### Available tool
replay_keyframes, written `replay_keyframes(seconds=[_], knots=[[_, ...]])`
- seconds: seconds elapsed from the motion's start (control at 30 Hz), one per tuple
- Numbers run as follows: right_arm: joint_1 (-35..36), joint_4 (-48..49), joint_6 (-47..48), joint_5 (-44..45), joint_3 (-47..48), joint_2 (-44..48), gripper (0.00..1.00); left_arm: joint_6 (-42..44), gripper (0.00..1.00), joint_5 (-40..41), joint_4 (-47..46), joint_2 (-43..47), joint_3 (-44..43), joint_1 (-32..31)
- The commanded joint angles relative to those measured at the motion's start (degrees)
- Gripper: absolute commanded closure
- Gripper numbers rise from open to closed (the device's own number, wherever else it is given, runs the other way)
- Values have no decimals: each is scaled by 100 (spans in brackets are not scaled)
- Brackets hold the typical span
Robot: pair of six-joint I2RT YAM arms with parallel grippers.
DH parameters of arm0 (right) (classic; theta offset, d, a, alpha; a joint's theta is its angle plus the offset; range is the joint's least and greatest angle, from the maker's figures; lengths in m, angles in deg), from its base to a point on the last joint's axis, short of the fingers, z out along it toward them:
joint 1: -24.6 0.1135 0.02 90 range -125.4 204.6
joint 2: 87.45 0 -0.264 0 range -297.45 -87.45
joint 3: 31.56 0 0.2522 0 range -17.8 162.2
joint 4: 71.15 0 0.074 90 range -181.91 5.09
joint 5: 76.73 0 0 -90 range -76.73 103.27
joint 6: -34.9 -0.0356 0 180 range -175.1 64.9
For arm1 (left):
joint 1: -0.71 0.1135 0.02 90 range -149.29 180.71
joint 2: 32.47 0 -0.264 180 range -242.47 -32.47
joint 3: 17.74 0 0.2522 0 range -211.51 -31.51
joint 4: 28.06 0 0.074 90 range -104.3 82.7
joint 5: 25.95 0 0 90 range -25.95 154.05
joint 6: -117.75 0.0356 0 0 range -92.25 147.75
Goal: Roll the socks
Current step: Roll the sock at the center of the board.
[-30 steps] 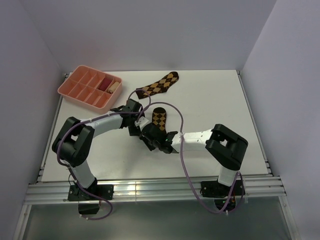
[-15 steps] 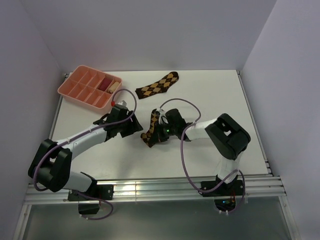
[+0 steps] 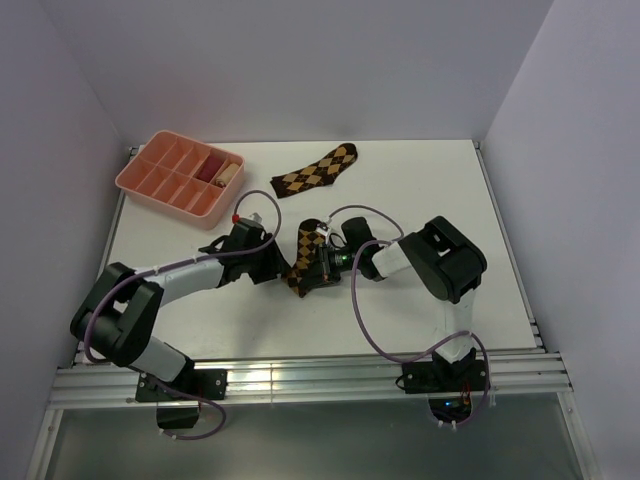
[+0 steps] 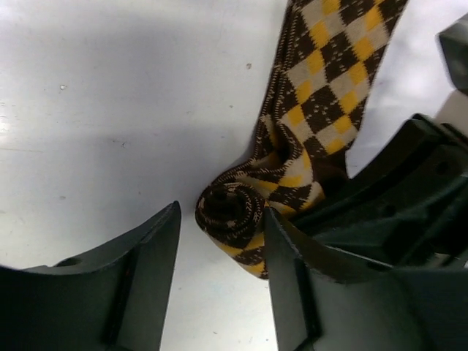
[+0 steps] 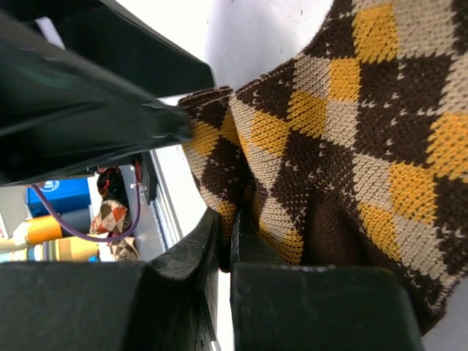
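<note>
One brown and tan argyle sock point(image 3: 303, 262) lies mid-table, its near end curled into a small roll point(image 4: 232, 218). My left gripper point(image 4: 221, 272) stands open around that roll; the roll touches the right finger point(image 4: 307, 292), and a gap shows beside the left finger point(image 4: 139, 278). From the right side my right gripper point(image 5: 228, 241) is shut on a fold of the same sock point(image 5: 351, 146), and in the top view it point(image 3: 320, 264) sits against the cloth. The second sock point(image 3: 318, 171) lies flat at the back of the table.
A pink compartment tray point(image 3: 150, 185) stands at the back left, with a reddish roll point(image 3: 214, 166) and a beige roll point(image 3: 230, 174) in it. Purple cables point(image 3: 357, 300) loop over both arms. The left arm's black body point(image 5: 88, 95) fills the right wrist view's upper left.
The left gripper drew away to the left, then came back beside the sock's rolled end. The right gripper turned in place and stayed shut on the sock.
</note>
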Motion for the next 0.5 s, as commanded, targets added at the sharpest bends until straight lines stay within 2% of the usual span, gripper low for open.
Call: replay_keyframes(seconds=[0.0, 0.2, 0.33, 0.37, 0.43, 0.47], knots=[[-54, -169, -35, 9, -112, -153, 100, -44, 47, -68, -175, -226, -192, -57], [-80, -555, 175, 185, -6, -4, 98, 44, 61, 64, -34, -516, -245, -119], [-54, -1291, 736, 780, 73, 496, 84, 211, 65, 143, 220, -727, -438, -145], [-28, -1416, 851, 922, 82, 767, 73, 272, 65, 143, 291, -771, -542, -145], [68, -1889, 1219, 1456, 143, 1041, 60, 377, 67, 169, 449, -877, -640, -171], [112, -2057, 1343, 1686, 169, 1312, 57, 413, 68, 187, 502, -947, -736, -180]])
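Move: The rolled end of the sock sits just past the left fingertips, about 2 cm to that hand's right and 3 cm below it. The right fingers still hold it shut, its middle roughly 1 cm ahead and 1 cm left of that hand's point, at its height. The sock's flat part lies some 7 cm ahead, 6 cm right and 4 cm below the left hand; the second sock lies about 22 cm ahead and 6 cm right of it. Hand the roll over to the left gripper: sink it about 1.5 cm first, then ease it some 1.5 cm right and slightly forward, closing its half-open fingers partway around the rolled end. Keep the right grip shut and nearly still until the left is down, then open it and draw away to the right, a little forward and up. ##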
